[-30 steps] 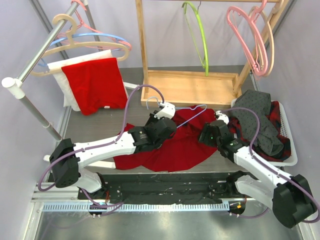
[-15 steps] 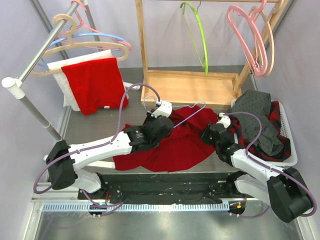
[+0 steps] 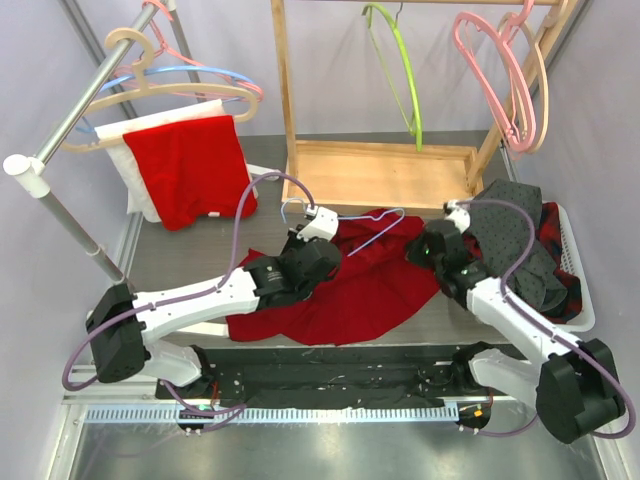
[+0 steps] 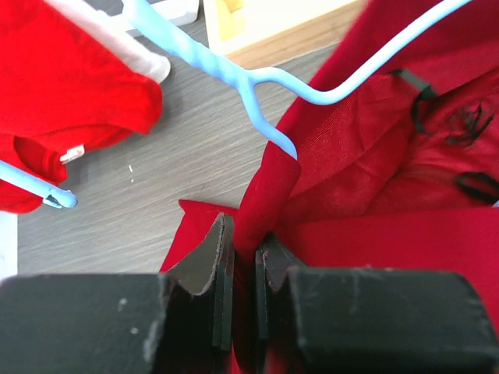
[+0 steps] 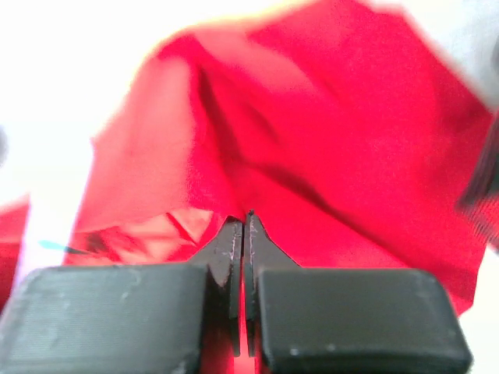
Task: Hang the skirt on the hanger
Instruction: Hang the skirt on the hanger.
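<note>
The red skirt [image 3: 350, 290] lies spread on the table between the two arms. A light blue hanger [image 3: 352, 216] rests across its top edge; in the left wrist view one end of the hanger [image 4: 234, 74] runs into a rolled fold of skirt [image 4: 265, 187]. My left gripper [image 3: 316, 230] [image 4: 243, 234] is shut on that fold, and I cannot tell whether the hanger arm is inside the pinch. My right gripper [image 3: 417, 250] [image 5: 243, 222] is shut on the skirt's right edge [image 5: 312, 156], with thin fabric between its fingertips.
A wooden rack [image 3: 380, 175] stands behind the skirt with a green hanger [image 3: 398, 70] and pink hangers [image 3: 500, 80]. A white basket [image 3: 583, 305] of dark clothes sits at the right. A metal rail [image 3: 70, 110] at the left carries hangers and a red shirt [image 3: 195, 170].
My right gripper has gone from open to shut on the skirt's right edge and moved back and up. The left arm has drifted slightly left with hanger and skirt.
</note>
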`<state>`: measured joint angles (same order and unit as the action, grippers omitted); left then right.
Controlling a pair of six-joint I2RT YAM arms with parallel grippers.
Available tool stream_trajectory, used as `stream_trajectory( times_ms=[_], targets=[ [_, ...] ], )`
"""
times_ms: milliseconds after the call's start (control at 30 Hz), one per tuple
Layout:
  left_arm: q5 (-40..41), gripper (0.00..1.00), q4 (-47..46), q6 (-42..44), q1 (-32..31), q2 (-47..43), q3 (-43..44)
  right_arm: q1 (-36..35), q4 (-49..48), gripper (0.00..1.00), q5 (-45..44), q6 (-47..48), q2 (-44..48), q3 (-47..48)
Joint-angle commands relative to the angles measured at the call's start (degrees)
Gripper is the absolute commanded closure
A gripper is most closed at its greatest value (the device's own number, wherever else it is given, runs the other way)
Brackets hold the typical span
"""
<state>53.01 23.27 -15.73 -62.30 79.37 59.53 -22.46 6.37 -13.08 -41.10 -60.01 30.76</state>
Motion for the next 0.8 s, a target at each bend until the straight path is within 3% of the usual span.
stream_trajectory(
  times_ms=[0, 100, 267, 433, 767],
  targets=[
    [4.3, 1.0, -0.5, -1.7, 0.3, -3.4, -1.7, 6.4, 10.6, 0.99, 3.2, 0.4, -1.2, 13.0],
    [5.0, 1.0, -1.8, -1.9, 0.3, -4.2, -2.8, 11.3, 14.1, 0.99, 9.5, 1.4, -5.0, 18.9],
    [5.4, 1.0, -5.1, -0.5, 0.3, -7.5, -5.4, 13.6, 15.3, 0.99, 15.5, 3.0, -9.1, 24.2],
    [1.9, 1.0, -10.1, 2.6, 0.3, -9.8, -7.5, 13.8, 14.9, 0.99, 17.9, 3.0, -11.4, 25.1],
    [2.7, 1.0, -9.5, 1.8, 0.3, -7.5, -9.0, 15.8, 15.2, 0.99, 22.2, 1.5, -10.0, 29.0]
  ],
)
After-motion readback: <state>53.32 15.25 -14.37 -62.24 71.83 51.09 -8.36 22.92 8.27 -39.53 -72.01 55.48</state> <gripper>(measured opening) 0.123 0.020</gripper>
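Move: My right hand already pinches the skirt's waist edge. From it the hanger's bare right end lies about 6 cm ahead, 3 cm left and some 6 cm higher; the wooden rack's base is roughly 17 cm ahead and 6 cm left, the laundry basket 24 cm to the right and level, both some 8 cm lower. From my left hand, which holds the hanger's other side through the cloth, that bare end is about 20 cm right and 5 cm ahead, at much the same height. With my right fingers still shut on the waist edge, I swing it up about 8 cm and forward 5 cm to beside the hanger's bare end, dip some 3 cm, then rise again a little, rolling the hand's left side up about 10 degrees and tipping it slightly down. My left hand keeps its grip on hanger and cloth, easing a centimetre or two left with a small roll. ##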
